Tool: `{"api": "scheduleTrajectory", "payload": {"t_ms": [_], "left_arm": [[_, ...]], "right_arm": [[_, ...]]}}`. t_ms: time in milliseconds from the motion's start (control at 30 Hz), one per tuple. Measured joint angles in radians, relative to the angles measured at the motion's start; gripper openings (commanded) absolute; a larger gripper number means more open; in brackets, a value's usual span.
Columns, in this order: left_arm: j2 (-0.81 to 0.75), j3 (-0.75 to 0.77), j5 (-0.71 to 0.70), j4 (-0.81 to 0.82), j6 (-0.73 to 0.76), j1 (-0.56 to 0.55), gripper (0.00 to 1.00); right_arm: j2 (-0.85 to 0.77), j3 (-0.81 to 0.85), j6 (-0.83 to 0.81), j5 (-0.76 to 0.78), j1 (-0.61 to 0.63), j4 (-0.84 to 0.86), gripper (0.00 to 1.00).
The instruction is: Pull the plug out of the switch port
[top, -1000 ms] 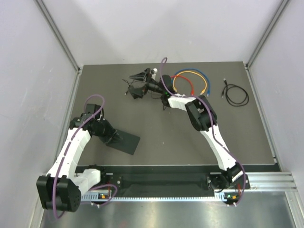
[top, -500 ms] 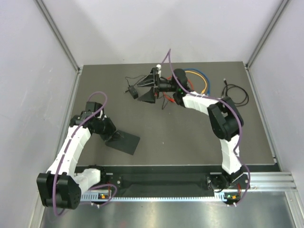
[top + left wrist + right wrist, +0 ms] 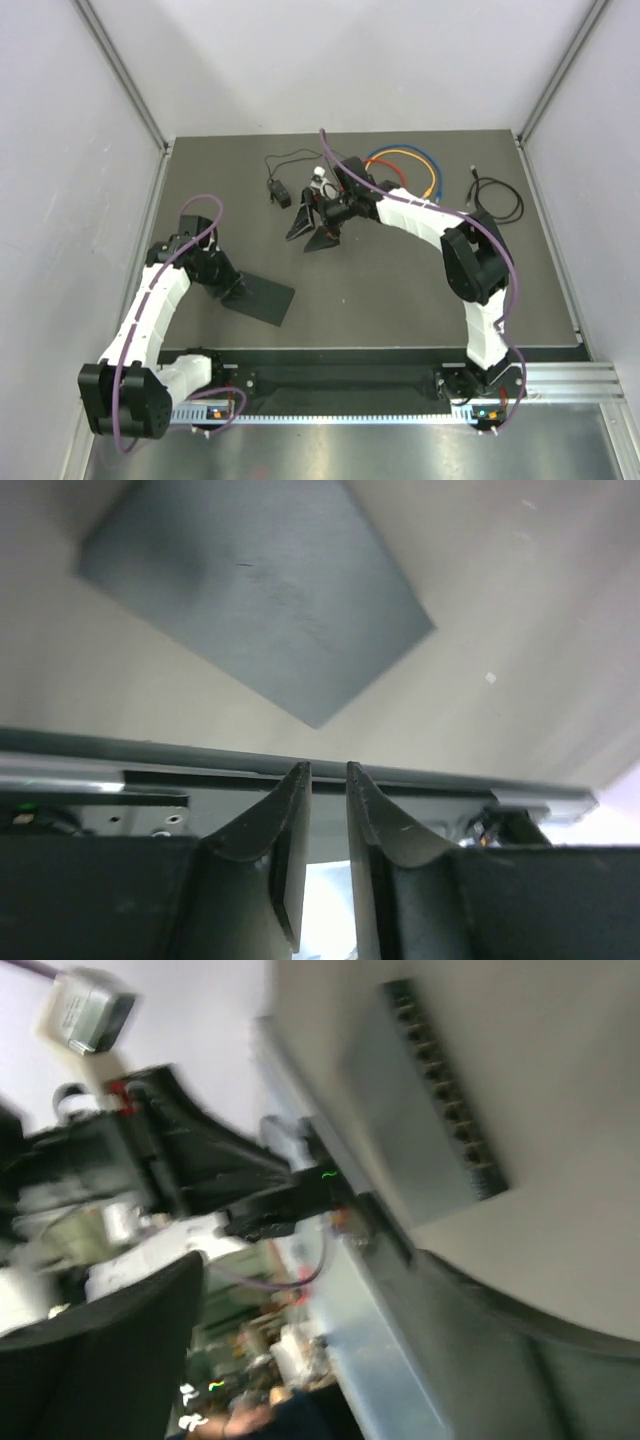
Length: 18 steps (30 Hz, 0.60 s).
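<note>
The switch [image 3: 266,300] is a flat black slab lying on the mat at the near left. It shows again as a grey slab in the left wrist view [image 3: 255,595] and in the right wrist view [image 3: 405,1110], where its row of ports [image 3: 445,1100] is blurred. No plug shows in its ports. My left gripper [image 3: 236,287] sits at the switch's left end; its fingers [image 3: 328,768] stand a narrow gap apart with nothing between them. My right gripper [image 3: 311,232] hangs wide open and empty over the mat's middle, well apart from the switch; its dark fingers [image 3: 100,1340] frame the view.
A small black power adapter [image 3: 281,194] on a thin cord lies at the back, just left of the right gripper. Coiled orange and blue cables [image 3: 405,170] and a black cable [image 3: 497,198] lie at the back right. The metal rail [image 3: 400,385] runs along the near edge.
My right arm has swung from the back of the mat toward the middle, its open gripper now nearer and lower. The left arm and the switch have barely moved.
</note>
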Motion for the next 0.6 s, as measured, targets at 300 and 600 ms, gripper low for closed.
{"api": "scheduleTrajectory", "payload": {"t_ms": [300, 600], "left_arm": [[-0.007, -0.104, -0.16, -0.105, -0.142, 0.027, 0.0], [0.132, -0.146, -0.249, -0.082, -0.257, 0.028, 0.0]], "right_arm": [[0.037, 0.261, -0.422, 0.397, 0.175, -0.365, 0.01], [0.245, 0.299, -0.493, 0.527, 0.265, -0.415, 0.0]]}}
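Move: The switch, now bare of cables, lies about 12 cm to the left of my open right hand, 7 cm nearer my base and some 15 cm below. For my left hand its middle is about 4 cm to the right, 2 cm ahead and 11 cm below. The black power adapter is about 20 cm ahead of my right hand and 8 cm left; the red cable is some 22 cm ahead and 18 cm right. I shut both grippers on nothing as they come down to the switch. My right hand drops about 12 cm, drawing back and left towards the right end of the port row, its fingers tipping down some 30 degrees. My left hand sinks about 7 cm while drawing back and left beside the near left corner, its fingers turning to point straight down. ##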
